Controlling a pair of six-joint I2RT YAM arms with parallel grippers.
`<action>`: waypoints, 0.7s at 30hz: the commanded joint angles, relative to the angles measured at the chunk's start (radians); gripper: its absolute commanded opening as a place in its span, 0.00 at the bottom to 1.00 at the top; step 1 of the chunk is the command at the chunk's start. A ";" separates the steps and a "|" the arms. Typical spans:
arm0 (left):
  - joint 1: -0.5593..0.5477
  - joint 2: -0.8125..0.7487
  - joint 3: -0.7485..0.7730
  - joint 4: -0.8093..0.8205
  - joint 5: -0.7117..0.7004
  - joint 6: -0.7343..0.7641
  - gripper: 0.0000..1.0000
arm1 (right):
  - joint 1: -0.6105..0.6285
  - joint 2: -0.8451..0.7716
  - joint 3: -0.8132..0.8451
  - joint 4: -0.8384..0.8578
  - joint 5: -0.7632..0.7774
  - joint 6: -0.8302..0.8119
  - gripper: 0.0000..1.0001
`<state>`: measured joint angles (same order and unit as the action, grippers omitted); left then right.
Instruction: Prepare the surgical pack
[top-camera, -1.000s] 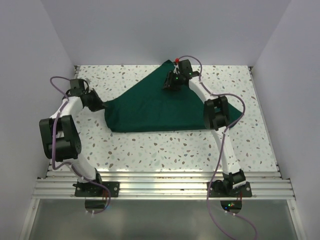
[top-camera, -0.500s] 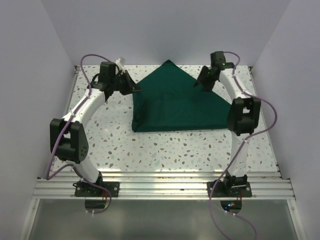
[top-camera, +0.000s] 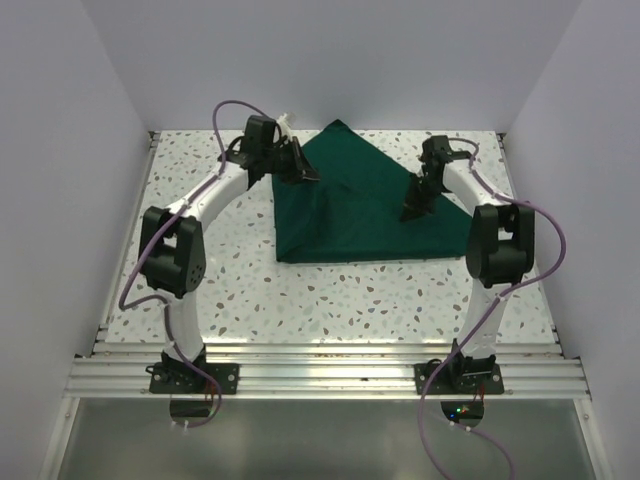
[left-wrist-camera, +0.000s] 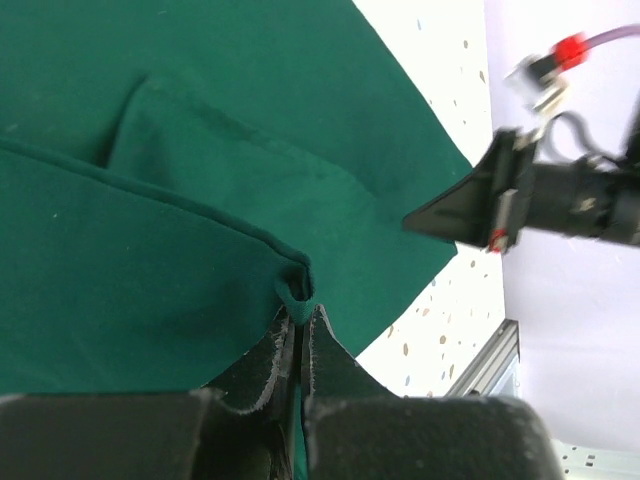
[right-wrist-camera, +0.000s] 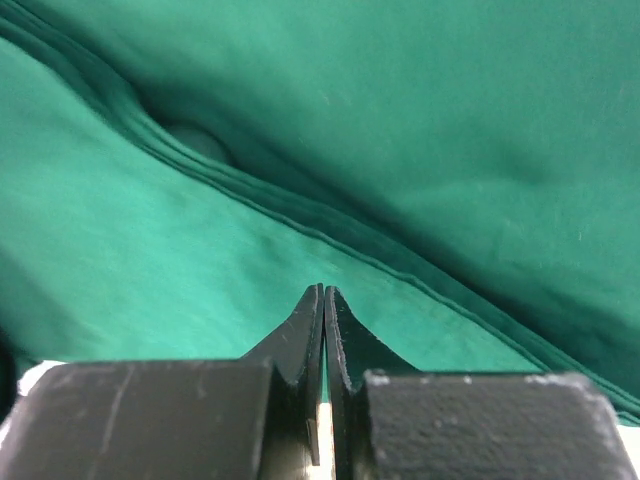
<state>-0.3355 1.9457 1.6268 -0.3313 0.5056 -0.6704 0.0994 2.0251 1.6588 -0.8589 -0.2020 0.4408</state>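
Observation:
The surgical pack shows as a dark green cloth drape (top-camera: 350, 215) lying folded at the back middle of the table, its point toward the far wall. My left gripper (top-camera: 308, 178) is at the drape's left side, shut on a hemmed corner of the cloth (left-wrist-camera: 296, 285) and holding it over the drape (left-wrist-camera: 200, 150). My right gripper (top-camera: 408, 213) hangs over the drape's right part. In the right wrist view it (right-wrist-camera: 324, 290) is shut just above the green folds (right-wrist-camera: 400, 120), with no cloth between its tips. The left wrist view also shows the right gripper (left-wrist-camera: 430, 220) from the side.
The speckled table (top-camera: 250, 290) lies bare around the drape. White walls close in the left, right and back. A metal rail (top-camera: 320, 375) runs along the near edge at the arm bases. Purple cables loop off both arms.
My left gripper has carried the drape's left corner to the right, narrowing the cloth. My right gripper has come from the far corner toward me over the drape's right part and has shut.

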 joint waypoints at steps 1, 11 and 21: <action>-0.023 0.038 0.102 0.029 0.042 -0.012 0.00 | -0.007 -0.072 -0.089 0.001 -0.021 -0.050 0.00; -0.095 0.136 0.182 0.048 0.079 -0.046 0.00 | -0.004 0.003 -0.177 0.101 -0.063 -0.031 0.00; -0.152 0.214 0.237 0.060 0.090 -0.063 0.00 | 0.002 0.104 -0.125 0.104 -0.060 -0.028 0.00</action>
<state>-0.4683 2.1456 1.7996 -0.3298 0.5587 -0.7071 0.0948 2.0899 1.5074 -0.7906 -0.2626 0.4107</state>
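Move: Beneath the closed right fingers, about 4 cm back and 7 cm down, lies the cloth hem they go for. From the left hand, which holds the cloth's left corner aloft, that spot is roughly 24 cm right, 9 cm back and 16 cm below. The wrap's near-left corner is some 18 cm back and 12 cm left of the left hand; the cloth's right tip is about 20 cm right and 7 cm back of the right hand. Carrying the still-pinched corner across the wrap, the left hand travels about 8 cm right towards the right hand's landing spot, level at first, then sinking some 3 cm, and turns slightly clockwise. The right hand, fingers kept shut, draws back almost 4 cm while dropping, then goes on down, 6 cm in all, until its tips press on the cloth at the hem. ##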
